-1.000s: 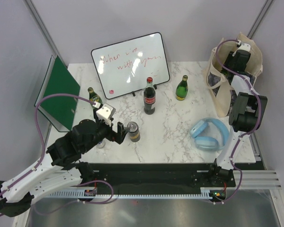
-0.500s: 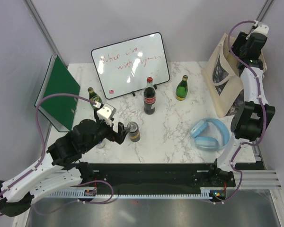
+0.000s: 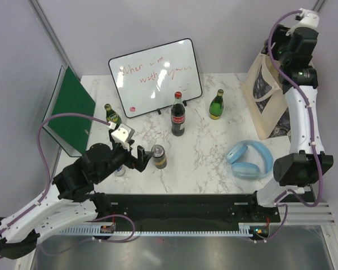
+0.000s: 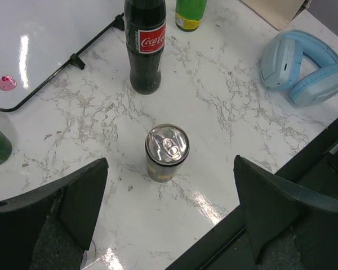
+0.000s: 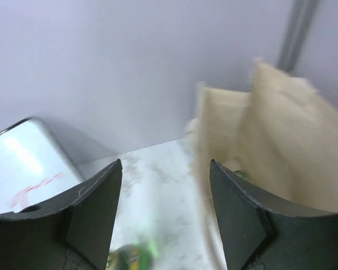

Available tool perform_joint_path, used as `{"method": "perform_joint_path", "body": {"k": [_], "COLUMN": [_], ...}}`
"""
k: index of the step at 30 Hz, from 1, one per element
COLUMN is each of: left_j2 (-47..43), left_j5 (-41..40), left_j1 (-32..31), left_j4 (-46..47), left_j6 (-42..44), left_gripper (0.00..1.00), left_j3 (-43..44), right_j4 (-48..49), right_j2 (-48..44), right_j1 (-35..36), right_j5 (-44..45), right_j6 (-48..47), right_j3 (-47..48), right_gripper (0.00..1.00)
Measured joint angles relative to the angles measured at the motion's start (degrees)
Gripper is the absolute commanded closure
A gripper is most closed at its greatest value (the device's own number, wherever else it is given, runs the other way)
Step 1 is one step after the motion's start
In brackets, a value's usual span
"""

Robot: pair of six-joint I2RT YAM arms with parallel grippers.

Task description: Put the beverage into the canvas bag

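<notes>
The cream canvas bag (image 3: pixel 263 100) stands at the table's right back corner, its dark picture panel facing left. My right gripper (image 3: pixel 277 49) hangs high above the bag's mouth, open and holding nothing (image 5: pixel 165 169). In the right wrist view the canvas bag (image 5: pixel 281 140) fills the right side, and a small green patch (image 5: pixel 240 175) shows inside it. Beverages on the table: a cola bottle (image 3: pixel 178 115), a green bottle (image 3: pixel 217 105), another green bottle (image 3: pixel 111 115) and a can (image 3: pixel 158 156). My left gripper (image 3: pixel 136 156) is open, just left of the can (image 4: pixel 167 152), not touching it.
A whiteboard (image 3: pixel 155 76) leans at the back behind the cola bottle. A green board (image 3: pixel 72 109) stands at the left edge. Blue headphones (image 3: pixel 249 159) lie in front of the bag, near the table's front edge (image 3: pixel 203 194).
My right gripper has risen out of the bag to well above it and has opened. The bag now stands straighter. The left arm has barely moved.
</notes>
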Motion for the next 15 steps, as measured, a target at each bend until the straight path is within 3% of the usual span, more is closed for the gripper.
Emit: {"method": "perform_joint_path", "body": {"k": [7,11,15], "left_j2": [-1.0,-1.0,-0.9], "left_j5": [0.4,0.4,0.4], "left_j1": [0.0,0.0,0.0], "left_j4": [0.0,0.0,0.0], "left_j6": [0.0,0.0,0.0], "left_gripper": [0.0,0.0,0.0], "left_j3": [0.0,0.0,0.0], "right_j4": [-2.1,-2.0,-3.0], "right_j2": [-12.3,-14.2,-8.2], "right_j1": [16.5,19.1,19.1], "right_j5": [0.5,0.7,1.0], "right_j6": [0.8,0.8,0.2], "right_j3": [-10.7,-18.8,-23.2], "right_gripper": [0.09,0.08,0.08]}}
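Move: The green bottle still on the table stands some 18 cm to the right hand's left, about 8 cm nearer the base and roughly 26 cm below it; from the left hand it is about 26 cm ahead and 29 cm to the right. Counted from the right hand, the canvas bag is some 10 cm to the right and 6 cm ahead, the Coke bottle about 36 cm left and 17 cm back, and the headphones 30 cm back and 6 cm left. Towards the remaining green bottle the empty right hand swings away from the canvas bag, about 16 cm left while easing back, then sinks some 14 cm and edges slightly forward again. It turns counter-clockwise and tips its fingers down, each by nearly 20 degrees, and spreads them wider, coming close over the bottle's cap with no touch to be seen. ##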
